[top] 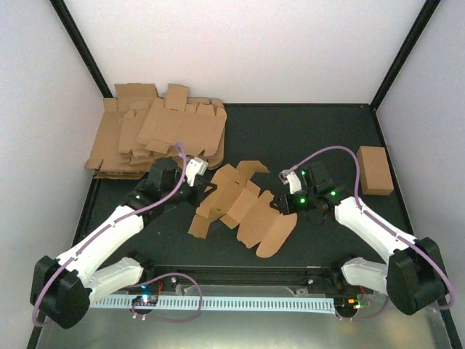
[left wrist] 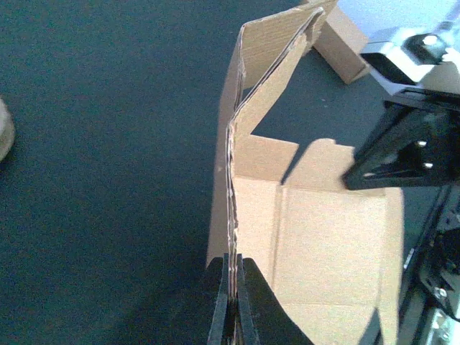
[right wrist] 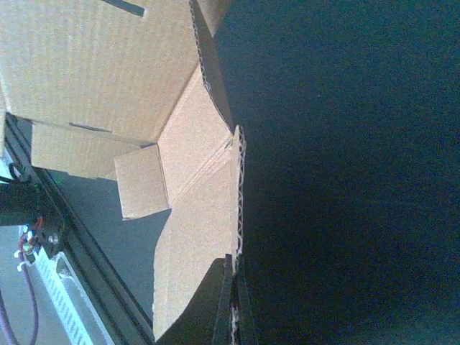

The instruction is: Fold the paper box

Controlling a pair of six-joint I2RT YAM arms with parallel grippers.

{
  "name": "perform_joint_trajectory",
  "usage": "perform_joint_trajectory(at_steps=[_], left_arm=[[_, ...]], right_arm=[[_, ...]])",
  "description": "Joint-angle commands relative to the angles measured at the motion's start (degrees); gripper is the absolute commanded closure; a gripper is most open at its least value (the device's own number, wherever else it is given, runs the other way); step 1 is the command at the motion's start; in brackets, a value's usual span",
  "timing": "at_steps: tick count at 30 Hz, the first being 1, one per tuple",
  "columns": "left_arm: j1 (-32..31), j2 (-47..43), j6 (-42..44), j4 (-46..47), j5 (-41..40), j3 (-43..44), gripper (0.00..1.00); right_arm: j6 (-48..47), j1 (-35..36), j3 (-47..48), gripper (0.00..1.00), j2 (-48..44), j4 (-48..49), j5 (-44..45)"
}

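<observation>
The paper box [top: 243, 207] is a brown die-cut blank, partly unfolded, spread across the middle of the dark table between both arms. My left gripper [top: 203, 192] is at its left side. In the left wrist view that gripper [left wrist: 232, 287] is shut on an upright doubled edge of the paper box [left wrist: 323, 244]. My right gripper [top: 280, 204] is at the blank's right side. In the right wrist view it [right wrist: 233, 291] is shut on the corrugated edge of a flap of the paper box [right wrist: 194, 215].
A thick heap of flat brown blanks [top: 160, 131] lies at the back left. A smooth closed brown carton [top: 375, 170] stands at the right edge, also seen as the carton [left wrist: 345, 47] in the left wrist view. A black rail [top: 240, 273] runs along the front.
</observation>
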Motion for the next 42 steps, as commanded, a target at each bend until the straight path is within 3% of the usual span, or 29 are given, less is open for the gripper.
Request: perform_joint_trajectory(at_steps=[1,9,18,23,27,35,42], left_arm=[[-0.27,0.63,1.35,-3.38,-5.68,4.73,0.97],[-0.18,4.15,-1.77,-8.7,-4.83,12.18,0.97],[-0.17,6.09,-7.28,-2.98,-4.33,10.96,0.97],[-0.31,12.0,-1.21,-11.37,-3.28,18.5,0.98],[-1.37,15.6,4.01,-15.88,-5.65,21.42,0.98],[-13.5,19.8,13.66,-9.91,-26.01,20.5,0.98],[-22.71,28.05,20.83,-13.69,-45.75,25.25,0.98]], right_arm=[[-0.66,-0.21,3.95,0.98,-3.23,-3.72,-0.15],[-0.27,-0.16,8.42,0.98,-7.74,-8.83,1.28],[0.52,-0.21,12.28,0.98,-12.54,-12.53,2.85],[2.17,-0.21,10.4,0.98,-12.13,-13.97,2.47],[5.37,-0.21,4.23,0.98,-12.16,-8.66,-1.29],[10.35,-0.2,-6.47,0.98,-10.2,2.26,-2.05],[10.82,-0.21,-11.97,0.93,-9.01,6.03,-0.97]])
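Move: Both hands hold cardboard edges of the paper box. Its middle panel lies about 9 cm to the right of the left hand, 5 cm back and some 10 cm below, and about 8 cm to the left of the right hand, level with it and 4 cm lower. The far end flap is some 11 cm to the left hand's right and 6 cm ahead. The rounded flap sits about 8 cm back from the right hand and a touch left. Up and then down again goes the right hand, its shut fingers keeping the panel edge: about 10 cm up, then some 12 cm down while easing back 3 cm. The left hand, still gripping its edge, rises slightly and forward, then sweeps right and down over the blank, ending some 6 cm to the right, and rolls about 30 degrees so its fingers point steeply down. ##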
